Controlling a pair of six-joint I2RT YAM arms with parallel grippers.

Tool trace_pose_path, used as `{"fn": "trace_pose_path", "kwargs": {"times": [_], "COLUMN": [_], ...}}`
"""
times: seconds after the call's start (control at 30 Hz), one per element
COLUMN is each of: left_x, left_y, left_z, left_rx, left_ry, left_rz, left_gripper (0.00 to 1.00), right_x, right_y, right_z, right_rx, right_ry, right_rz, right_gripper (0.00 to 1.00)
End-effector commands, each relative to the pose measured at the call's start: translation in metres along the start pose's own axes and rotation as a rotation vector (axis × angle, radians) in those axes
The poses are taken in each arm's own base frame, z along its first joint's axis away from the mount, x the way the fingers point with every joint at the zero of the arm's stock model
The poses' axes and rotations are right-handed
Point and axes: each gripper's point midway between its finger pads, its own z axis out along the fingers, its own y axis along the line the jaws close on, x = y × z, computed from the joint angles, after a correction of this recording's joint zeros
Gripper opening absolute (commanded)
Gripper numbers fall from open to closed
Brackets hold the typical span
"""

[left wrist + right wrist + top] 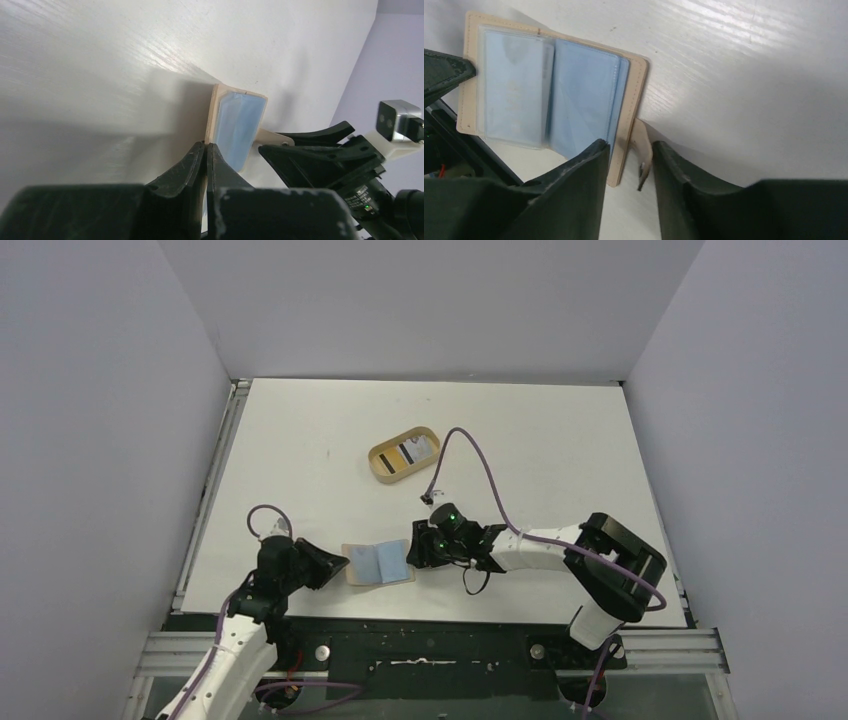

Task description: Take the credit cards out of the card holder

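The card holder (378, 564) lies spread open near the table's front edge, tan outside and light blue with clear sleeves inside (574, 95). My left gripper (338, 562) is shut on its left tan cover edge (206, 145). At its right edge my right gripper (415, 552) stands open (630, 145). One finger is over the blue sleeve, and the tan edge and snap tab (642, 150) lie in the gap. Credit cards (412, 451), one yellow with a black stripe and one blue-grey, lie in the oval tray. Whether a card sits in the sleeves I cannot tell.
The oval tan wooden tray (380, 462) stands behind the card holder, mid-table. White walls close in the table on the left, back and right. The right arm's purple cable (480, 455) loops above the table beside the tray.
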Motion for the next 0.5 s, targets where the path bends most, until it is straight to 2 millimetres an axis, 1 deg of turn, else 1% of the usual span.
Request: {"fn": "trace_pose_path", "kwargs": {"times": [0.0,0.03,0.07,0.1,0.13,0.2,0.23,0.37,0.47], "left_x": [-0.015,-0.017,-0.019,-0.022,-0.024,-0.027,-0.028,-0.030,-0.029], "left_y": [-0.021,-0.022,-0.024,-0.026,-0.028,-0.032,-0.033,-0.035,-0.032], "left_z": [-0.009,-0.010,-0.012,-0.014,-0.015,-0.018,-0.019,-0.020,-0.020], "left_rx": [0.033,0.027,0.021,0.016,0.011,0.004,0.000,-0.007,-0.019], "left_ry": [-0.051,-0.057,-0.061,-0.069,-0.073,-0.080,-0.082,-0.084,-0.077], "left_rz": [0.064,0.081,0.098,0.115,0.131,0.154,0.161,0.177,0.180], "left_gripper": [0.00,0.00,0.00,0.00,0.00,0.00,0.00,0.00,0.00], "right_x": [-0.009,-0.019,-0.029,-0.039,-0.046,-0.058,-0.062,-0.062,-0.058], "right_y": [-0.008,-0.002,0.005,0.015,0.023,0.044,0.058,0.091,0.110], "right_z": [-0.025,-0.032,-0.038,-0.043,-0.046,-0.045,-0.043,-0.025,-0.008], "right_rx": [0.147,0.164,0.178,0.186,0.187,0.168,0.146,0.092,0.050], "right_ry": [0.004,-0.013,-0.034,-0.051,-0.062,-0.078,-0.082,-0.077,-0.068], "right_rz": [-0.150,-0.185,-0.221,-0.251,-0.276,-0.306,-0.325,-0.378,-0.405], "right_gripper": [0.53,0.63,0.71,0.76,0.78,0.79,0.79,0.77,0.74]}}
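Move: The opened card holder has its middle about 6 cm to the left of the right hand and about level with it. The right fingers are still around its closing strap, right at the hand. The wooden tray stands some 20 cm ahead of the right hand and 2 cm to its left. From the left hand, which still grips the holder's left edge, the holder's middle lies about 7 cm to the right and 2 cm lower. The card holder's strap comes free as the right fingers spread wide; that hand then climbs about 10 cm and swings some 7 cm left, over the opened holder, tilting up and turning a little counter-clockwise. The left fingers stay shut on the holder's left edge and, slightly later, lift it by 2 to 3 cm, rolling a few degrees. ##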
